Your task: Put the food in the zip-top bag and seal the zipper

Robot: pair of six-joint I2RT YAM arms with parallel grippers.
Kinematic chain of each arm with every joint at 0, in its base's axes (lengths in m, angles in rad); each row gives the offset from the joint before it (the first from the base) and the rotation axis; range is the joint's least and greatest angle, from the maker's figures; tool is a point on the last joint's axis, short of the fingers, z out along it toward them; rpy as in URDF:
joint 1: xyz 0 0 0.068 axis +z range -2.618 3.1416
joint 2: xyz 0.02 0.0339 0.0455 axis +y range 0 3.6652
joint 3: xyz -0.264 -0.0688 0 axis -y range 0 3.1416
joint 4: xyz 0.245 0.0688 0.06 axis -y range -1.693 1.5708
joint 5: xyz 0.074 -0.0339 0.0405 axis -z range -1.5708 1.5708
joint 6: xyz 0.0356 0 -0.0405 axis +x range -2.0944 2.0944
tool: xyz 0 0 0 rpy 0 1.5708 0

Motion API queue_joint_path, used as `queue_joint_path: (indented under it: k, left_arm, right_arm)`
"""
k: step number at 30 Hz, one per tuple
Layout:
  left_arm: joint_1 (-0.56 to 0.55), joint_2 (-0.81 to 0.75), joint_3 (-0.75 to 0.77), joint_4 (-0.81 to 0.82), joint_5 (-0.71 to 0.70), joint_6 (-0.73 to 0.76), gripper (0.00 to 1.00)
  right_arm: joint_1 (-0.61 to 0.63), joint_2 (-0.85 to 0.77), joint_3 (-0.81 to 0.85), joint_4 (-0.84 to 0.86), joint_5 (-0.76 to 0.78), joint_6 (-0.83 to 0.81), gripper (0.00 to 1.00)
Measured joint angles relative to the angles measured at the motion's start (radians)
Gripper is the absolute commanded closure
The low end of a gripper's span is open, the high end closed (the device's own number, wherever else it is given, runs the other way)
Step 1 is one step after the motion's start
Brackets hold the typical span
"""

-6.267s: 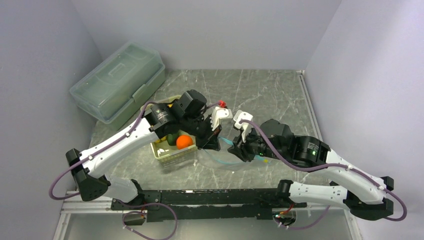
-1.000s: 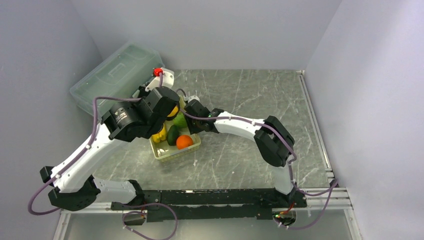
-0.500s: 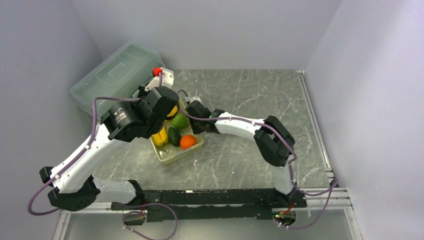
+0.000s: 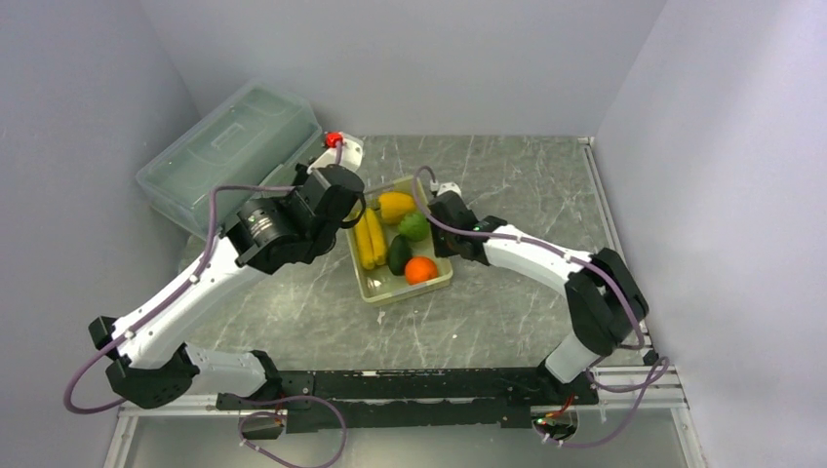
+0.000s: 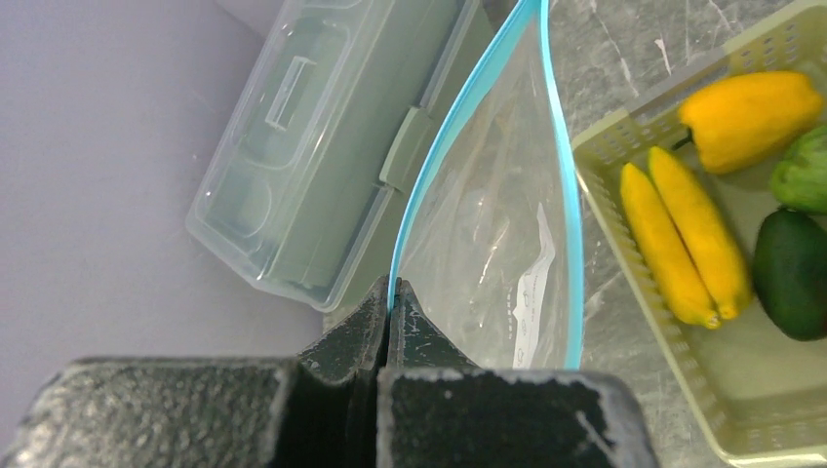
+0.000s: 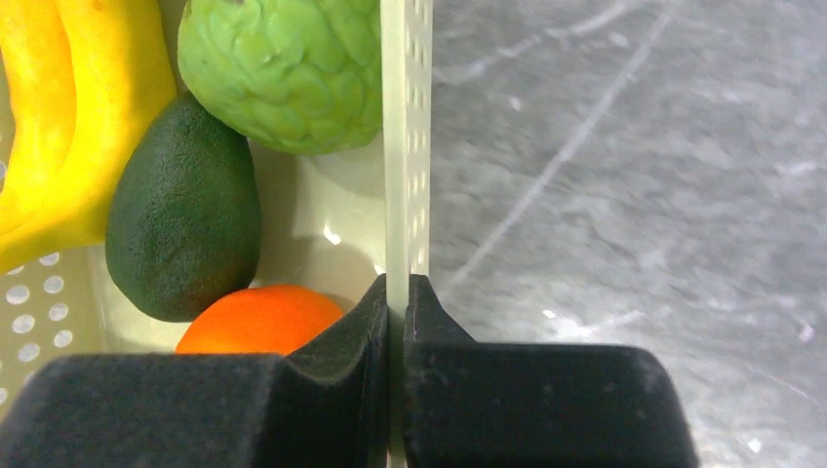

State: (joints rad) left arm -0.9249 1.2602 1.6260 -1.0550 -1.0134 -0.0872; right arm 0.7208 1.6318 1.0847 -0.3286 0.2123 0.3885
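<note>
My left gripper (image 5: 390, 292) is shut on one teal-blue zipper (image 5: 429, 166) edge of the clear zip-top bag (image 5: 488, 214), which hangs open beside the basket. The food lies in the pale perforated basket (image 4: 437, 283): an orange (image 4: 421, 270), a dark avocado (image 4: 399, 255), a light green round piece (image 4: 413, 226), yellow bananas (image 4: 369, 239) and a yellow pepper (image 4: 395, 206). My right gripper (image 6: 395, 292) is shut on the basket's thin side wall (image 6: 405, 146), with the orange (image 6: 258, 322) and avocado (image 6: 180, 214) just inside it.
A large translucent lidded storage box (image 4: 229, 156) stands at the back left against the wall, just behind the hanging bag. Grey marble tabletop (image 4: 517, 195) stretches to the right of the basket. A rail runs along the table's right edge (image 4: 610, 224).
The basket has slid to the right and away from the box, with my right gripper on its wall. My left arm has shifted right too, still holding the bag.
</note>
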Motion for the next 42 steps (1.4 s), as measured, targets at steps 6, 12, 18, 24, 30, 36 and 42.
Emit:
queue_joint_path:
  k: [6,12,18,24,30,36,42]
  left_arm:
    - [0.001,0.060,-0.028,0.111,0.037,0.079,1.00]
    - [0.002,0.146,-0.039,0.234,0.061,0.165,1.00]
    - [0.003,0.241,-0.040,0.345,0.093,0.235,1.00]
    - [0.004,0.293,-0.053,0.437,0.128,0.283,1.00]
    - [0.005,0.321,-0.104,0.499,0.156,0.284,1.00]
    - [0.005,0.364,-0.166,0.517,0.179,0.250,1.00]
    - [0.004,0.372,-0.219,0.516,0.203,0.198,1.00]
  right_arm:
    - [-0.091,-0.143,-0.142,-0.015,-0.003,-0.016,1.00]
    - [-0.181,-0.282,-0.245,-0.033,0.005,-0.026,1.00]
    - [-0.293,-0.386,-0.330,-0.049,-0.009,-0.040,1.00]
    - [-0.372,-0.409,-0.386,-0.051,-0.012,-0.029,1.00]
    - [-0.417,-0.410,-0.411,-0.042,-0.047,-0.007,0.82]
    - [-0.421,-0.457,-0.423,-0.036,-0.065,0.013,0.50]
    - [-0.421,-0.560,-0.416,-0.051,-0.058,0.017,0.50]
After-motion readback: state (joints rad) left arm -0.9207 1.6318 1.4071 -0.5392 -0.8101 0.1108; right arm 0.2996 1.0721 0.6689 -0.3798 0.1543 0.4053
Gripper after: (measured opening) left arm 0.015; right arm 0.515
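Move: My right hand already grips the right rim of the food basket. The basket's middle is about 10 cm to its left, 1 cm ahead and 5 cm lower; the green fruit is some 5 cm ahead and 6 cm left, and the orange 5 cm back and 5 cm left. My left hand, holding the zip-top bag, is bound for table about 8 cm ahead, 13 cm right and 35 cm below; beyond that, the basket's middle lies some 7 cm ahead and 19 cm right of this hand. The toolbox is roughly 20 cm ahead and 18 cm left. I keep drawing the basket by its rim to my right, nearly 18 cm and slightly back, turning some 20 degrees clockwise, then dip a little, open my right fingers and rise about 4 cm off the rim. My left hand, still pinching the bag, follows to the right, forward and down over the cleared table, then sinks almost straight down, its fingertips tilting downward. ##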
